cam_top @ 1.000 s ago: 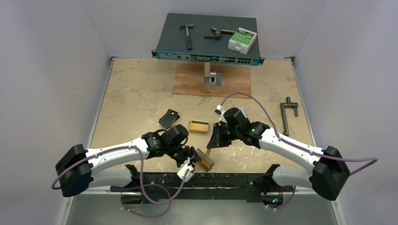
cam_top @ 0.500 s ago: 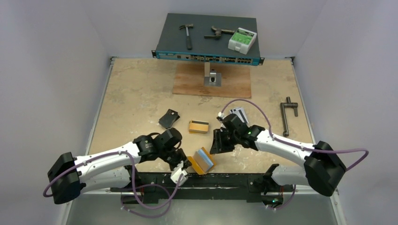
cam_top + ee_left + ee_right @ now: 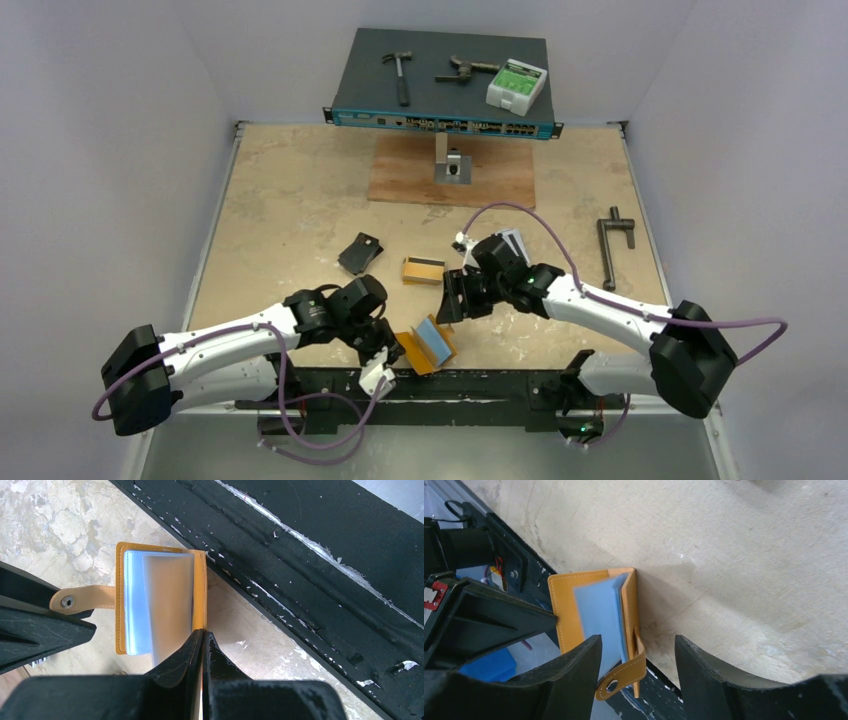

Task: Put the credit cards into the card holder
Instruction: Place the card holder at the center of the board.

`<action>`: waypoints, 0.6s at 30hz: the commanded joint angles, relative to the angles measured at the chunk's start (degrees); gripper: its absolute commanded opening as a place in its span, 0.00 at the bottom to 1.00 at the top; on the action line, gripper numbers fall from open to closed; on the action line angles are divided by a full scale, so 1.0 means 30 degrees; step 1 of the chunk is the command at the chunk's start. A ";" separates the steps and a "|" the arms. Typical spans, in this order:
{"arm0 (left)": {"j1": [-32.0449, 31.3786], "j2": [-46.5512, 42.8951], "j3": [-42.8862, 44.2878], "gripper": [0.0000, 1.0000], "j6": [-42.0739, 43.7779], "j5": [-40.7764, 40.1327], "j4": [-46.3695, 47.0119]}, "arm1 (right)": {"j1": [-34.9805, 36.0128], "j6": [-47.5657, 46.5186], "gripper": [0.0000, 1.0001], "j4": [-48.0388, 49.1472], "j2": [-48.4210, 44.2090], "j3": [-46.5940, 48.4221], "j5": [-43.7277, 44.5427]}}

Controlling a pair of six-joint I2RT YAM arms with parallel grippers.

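Observation:
The card holder (image 3: 428, 343), an orange wallet, lies open near the table's front edge with its greyish sleeves showing. My left gripper (image 3: 396, 350) is shut on the edge of its cover; in the left wrist view the jaws (image 3: 202, 639) pinch the orange cover of the holder (image 3: 160, 595). My right gripper (image 3: 450, 302) is open just beyond the holder; in the right wrist view the gripper (image 3: 636, 644) has the holder's (image 3: 566, 610) snap tab (image 3: 621, 677) between its fingers, untouched. A yellow-orange credit card (image 3: 423, 270) lies mid-table. Silver-grey cards (image 3: 513, 240) peek out behind the right arm.
A black folded case (image 3: 360, 253) lies left of the yellow card. At the back a wooden board (image 3: 400, 180) holds a metal block (image 3: 455, 166), and a network switch (image 3: 440, 100) carries tools. A black clamp tool (image 3: 610, 245) lies at right. The black rail (image 3: 480, 385) edges the front.
The holder, shut and on edge a second ago, has fallen open. My left arm has pulled back toward the left with its cover. My right gripper has moved left toward the holder.

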 commanded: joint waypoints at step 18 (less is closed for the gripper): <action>0.0044 -0.0496 -0.0163 0.36 -0.1378 -0.0513 0.0587 | 0.1461 -0.1184 0.00 0.0974 -0.0785 0.0762 0.0522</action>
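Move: My left hand already pinches the card holder's near cover; the holder's middle is some 5 cm to that hand's right, 2 cm farther out and a little lower. From my open right hand the half-open holder lies about 6 cm back, 3 cm to the left and 3 cm below. The small tan box stands about 9 cm ahead of the right hand and 4 cm left, the white cards some 13 cm ahead and 14 cm right, both about 6 cm lower. I bring my right hand back and down about 2 cm each, a little to the left as well, turning it slightly counter-clockwise, onto the strap side of the card holder. There I shut its fingers on the strap and cover edge and start lifting, about 1 cm so far. My left hand stays nearly in place and only at the end opens slightly to let go of its cover. ##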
